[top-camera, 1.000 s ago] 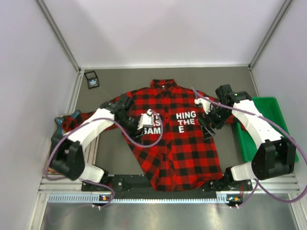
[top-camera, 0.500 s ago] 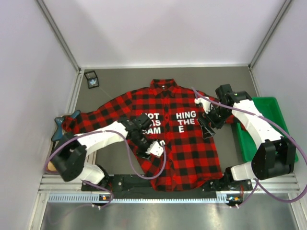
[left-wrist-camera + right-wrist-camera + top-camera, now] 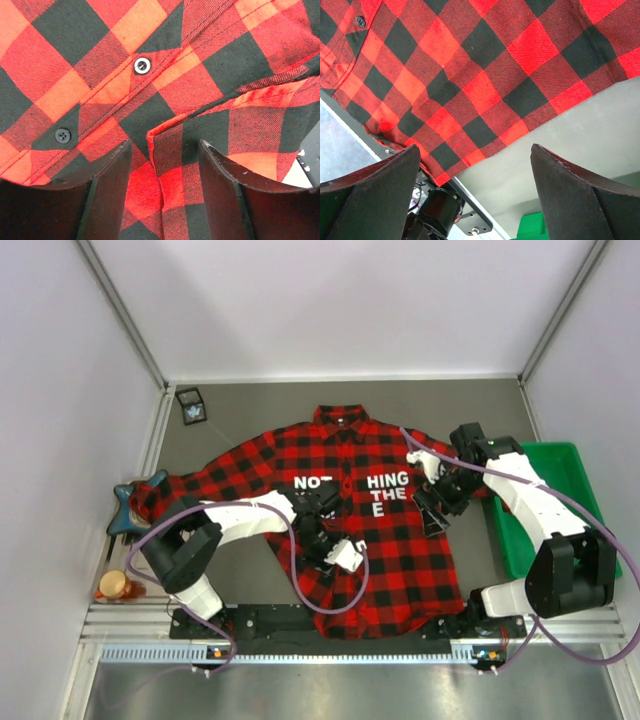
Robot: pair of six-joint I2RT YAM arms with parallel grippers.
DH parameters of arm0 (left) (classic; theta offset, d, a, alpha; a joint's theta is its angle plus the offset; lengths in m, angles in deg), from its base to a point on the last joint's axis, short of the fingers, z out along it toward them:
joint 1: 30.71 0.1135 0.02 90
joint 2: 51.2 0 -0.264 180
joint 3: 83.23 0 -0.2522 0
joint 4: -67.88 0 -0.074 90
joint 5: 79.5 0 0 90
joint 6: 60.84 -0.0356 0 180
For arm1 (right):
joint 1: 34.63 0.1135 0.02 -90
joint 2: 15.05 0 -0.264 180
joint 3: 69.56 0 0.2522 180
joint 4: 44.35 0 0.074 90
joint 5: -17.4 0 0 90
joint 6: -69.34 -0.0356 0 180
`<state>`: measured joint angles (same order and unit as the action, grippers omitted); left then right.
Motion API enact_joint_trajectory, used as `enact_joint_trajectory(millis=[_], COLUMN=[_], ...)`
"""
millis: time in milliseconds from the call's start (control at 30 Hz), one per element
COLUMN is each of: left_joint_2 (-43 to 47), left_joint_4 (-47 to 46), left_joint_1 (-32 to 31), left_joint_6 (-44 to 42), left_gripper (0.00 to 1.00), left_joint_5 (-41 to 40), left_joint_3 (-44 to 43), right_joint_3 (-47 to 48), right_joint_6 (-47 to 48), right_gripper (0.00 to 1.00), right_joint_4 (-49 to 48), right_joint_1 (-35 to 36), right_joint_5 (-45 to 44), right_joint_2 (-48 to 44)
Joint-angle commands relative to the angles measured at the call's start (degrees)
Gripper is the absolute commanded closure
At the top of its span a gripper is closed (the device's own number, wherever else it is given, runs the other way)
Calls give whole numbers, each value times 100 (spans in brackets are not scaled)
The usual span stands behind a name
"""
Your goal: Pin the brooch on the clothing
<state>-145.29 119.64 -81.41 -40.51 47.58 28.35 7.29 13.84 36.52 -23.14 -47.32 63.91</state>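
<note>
The clothing (image 3: pixel 390 550), a red-and-black plaid shirt with white lettering, lies spread flat in the middle of the table. The brooch (image 3: pixel 189 412) is a tiny pale speck in a small dark box at the far left corner, well away from both arms. My left gripper (image 3: pixel 328 540) is low over the shirt's lower button strip. In the left wrist view it (image 3: pixel 165 150) stands open, straddling a raised folded edge of the cloth (image 3: pixel 150 30) without pinching it. My right gripper (image 3: pixel 432 510) hovers wide open over the shirt's right side, and in its own view it (image 3: pixel 475 150) is empty above the hem (image 3: pixel 485 45).
A green bin (image 3: pixel 560 500) stands at the right table edge. A dark blue object (image 3: pixel 135 502) lies by the left sleeve's cuff. A round orange-brown object (image 3: pixel 113 586) sits at the near left. White walls close in three sides, and a metal rail (image 3: pixel 340 650) runs along the front.
My left arm has swung from the shirt's left chest down to the lower button strip, still covering some of the lettering there. The right arm has barely moved.
</note>
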Motion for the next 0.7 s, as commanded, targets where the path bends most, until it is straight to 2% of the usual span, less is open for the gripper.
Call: enact_joint_trajectory(millis=[0,33,133,167,267,300,400,533,667], left_joint_2=[-171,-189,-198,-111,283,398,908,1829,2464], left_joint_4=[-117,-82,444,663,1542,2109,2824,3852,4399], left_joint_1=[-45,-46,-46,-46,-46,-54,-54,-54,-54], left_joint_6=[-108,-152,-529,-617,-1055,-1188,-1417,-1681,-1848], left_gripper=[40,41,61,73,87,92,100,100,100], left_joint_5=[-87,-78,9,105,238,230,81,-218,-456], left_joint_3=[-169,-177,-256,-282,-327,-335,-187,288,771], right_joint_3=[-51,-60,-60,-60,-69,-77,-78,-34,63], right_joint_6=[109,109,127,144,153,153,162,162,162], right_gripper=[10,10,10,10,10,10,10,10,10], right_joint_4=[-32,-31,-31,-23,-31,-23,-23,12,83], right_joint_1=[-50,-59,-85,-85,-103,-103,-94,-94,-94], right_joint_5=[162,162,118,83,48,47,39,30,21], right_joint_2=[-232,-240,-258,-276,-311,-320,-337,-328,-311])
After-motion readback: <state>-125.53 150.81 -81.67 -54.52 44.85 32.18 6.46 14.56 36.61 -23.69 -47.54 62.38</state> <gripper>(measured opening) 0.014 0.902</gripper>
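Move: The left hand is poised, fingers parted, right over the shirt's folded-over flap; the flap's corner is about 1 cm below the fingertips. The nearest button on the placket lies some 5 cm to the hand's right and 3 cm back, and the next button the same distance right but about 6 cm ahead. From the idle right hand that corner is roughly 22 cm left, 10 cm back and 10 cm lower. The left fingertips dip about 1 cm onto the folded-over flap, close from a bit over half open to fully shut, and pinch its edge. Keeping that pinch, the hand speeds up to the left and back, roughly 10 cm left and 7 cm back, rising some 5 cm and turning about 10 degrees clockwise, drawing the cloth away from the button placket. ##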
